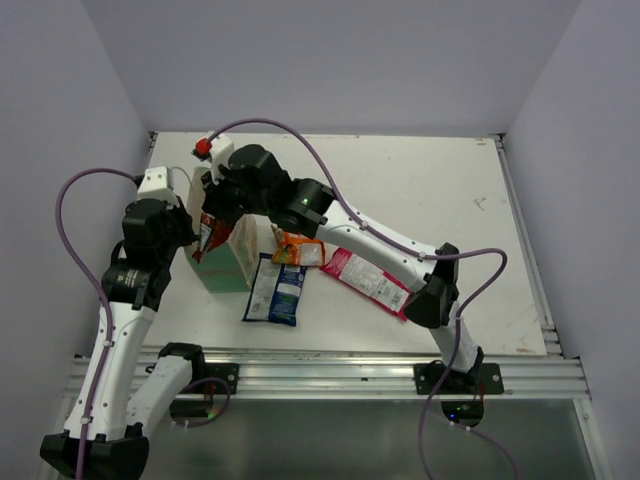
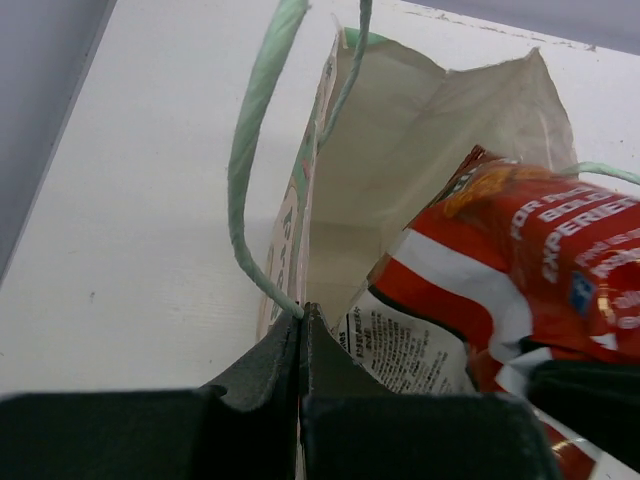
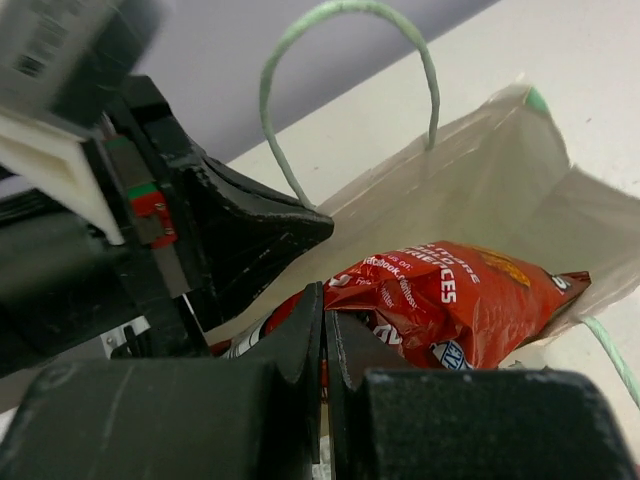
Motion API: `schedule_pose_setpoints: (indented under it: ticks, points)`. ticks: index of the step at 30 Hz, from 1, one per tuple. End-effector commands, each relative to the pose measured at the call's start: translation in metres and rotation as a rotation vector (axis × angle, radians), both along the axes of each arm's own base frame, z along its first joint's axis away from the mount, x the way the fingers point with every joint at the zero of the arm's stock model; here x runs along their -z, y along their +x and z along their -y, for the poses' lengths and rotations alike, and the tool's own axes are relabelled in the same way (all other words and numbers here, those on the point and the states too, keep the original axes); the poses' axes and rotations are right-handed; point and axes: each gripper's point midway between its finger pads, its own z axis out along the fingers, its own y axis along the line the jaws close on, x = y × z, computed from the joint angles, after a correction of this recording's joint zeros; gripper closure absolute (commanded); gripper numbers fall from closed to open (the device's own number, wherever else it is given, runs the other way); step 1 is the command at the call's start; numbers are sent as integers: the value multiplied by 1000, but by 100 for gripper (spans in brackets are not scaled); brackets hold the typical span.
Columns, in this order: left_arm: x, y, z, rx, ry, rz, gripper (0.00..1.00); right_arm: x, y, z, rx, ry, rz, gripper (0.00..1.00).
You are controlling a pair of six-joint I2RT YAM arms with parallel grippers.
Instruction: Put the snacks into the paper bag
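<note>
The mint-green paper bag (image 1: 228, 262) stands upright at the table's left. My left gripper (image 2: 301, 314) is shut on the near rim of the paper bag (image 2: 400, 150), beside a string handle (image 2: 248, 170). My right gripper (image 3: 323, 298) is shut on the edge of the red-and-dark snack packet (image 3: 455, 300), which hangs partly inside the bag's whitish mouth (image 3: 500, 185). That packet (image 2: 520, 250) also shows in the left wrist view, with its white text panel toward me. On the table right of the bag lie an orange packet (image 1: 300, 250), a blue-and-white packet (image 1: 276, 290) and a magenta packet (image 1: 368, 278).
White walls close the table at the back and both sides. A metal rail (image 1: 330, 372) runs along the near edge by the arm bases. The right arm (image 1: 380, 240) reaches across over the loose packets. Purple cables (image 1: 75, 220) loop above the left arm.
</note>
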Motion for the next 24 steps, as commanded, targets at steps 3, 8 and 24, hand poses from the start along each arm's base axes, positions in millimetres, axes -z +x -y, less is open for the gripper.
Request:
schedule_pose_setpoints:
  ticks: [3,8,24]
  points:
    - [2,-2,1,0,3,-1,100,-1,-3,-5,-28,26,-48,96]
    - [1,-1,0,-4,6,1,100,-13,4,0,13,26,-18,48]
    - [4,3,0,-5,6,-19,100,1,86,266,688,-161,67,28]
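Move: My right hand holds the red snack pack in the mouth of the paper bag. The bag's middle is about 4 cm ahead of that hand, straight below by some 20 cm. The orange pack lies roughly 15 cm to my right hand's right and 9 cm farther out, and the blue pack 10 cm right and 4 cm back, both some 33 cm down. From my left hand, shut on the bag's rim, the bag's middle is about 4 cm ahead, 6 cm right and 13 cm lower. I lower the red snack pack another 3 cm into the paper bag and open my right fingers wide to let go of it there. Then I lift that hand about 10 cm clear of the mouth and swing it fast to the right, some 23 cm and a little forward, turning some 30 degrees clockwise. My left fingers keep their pinch on the bag's left rim. ##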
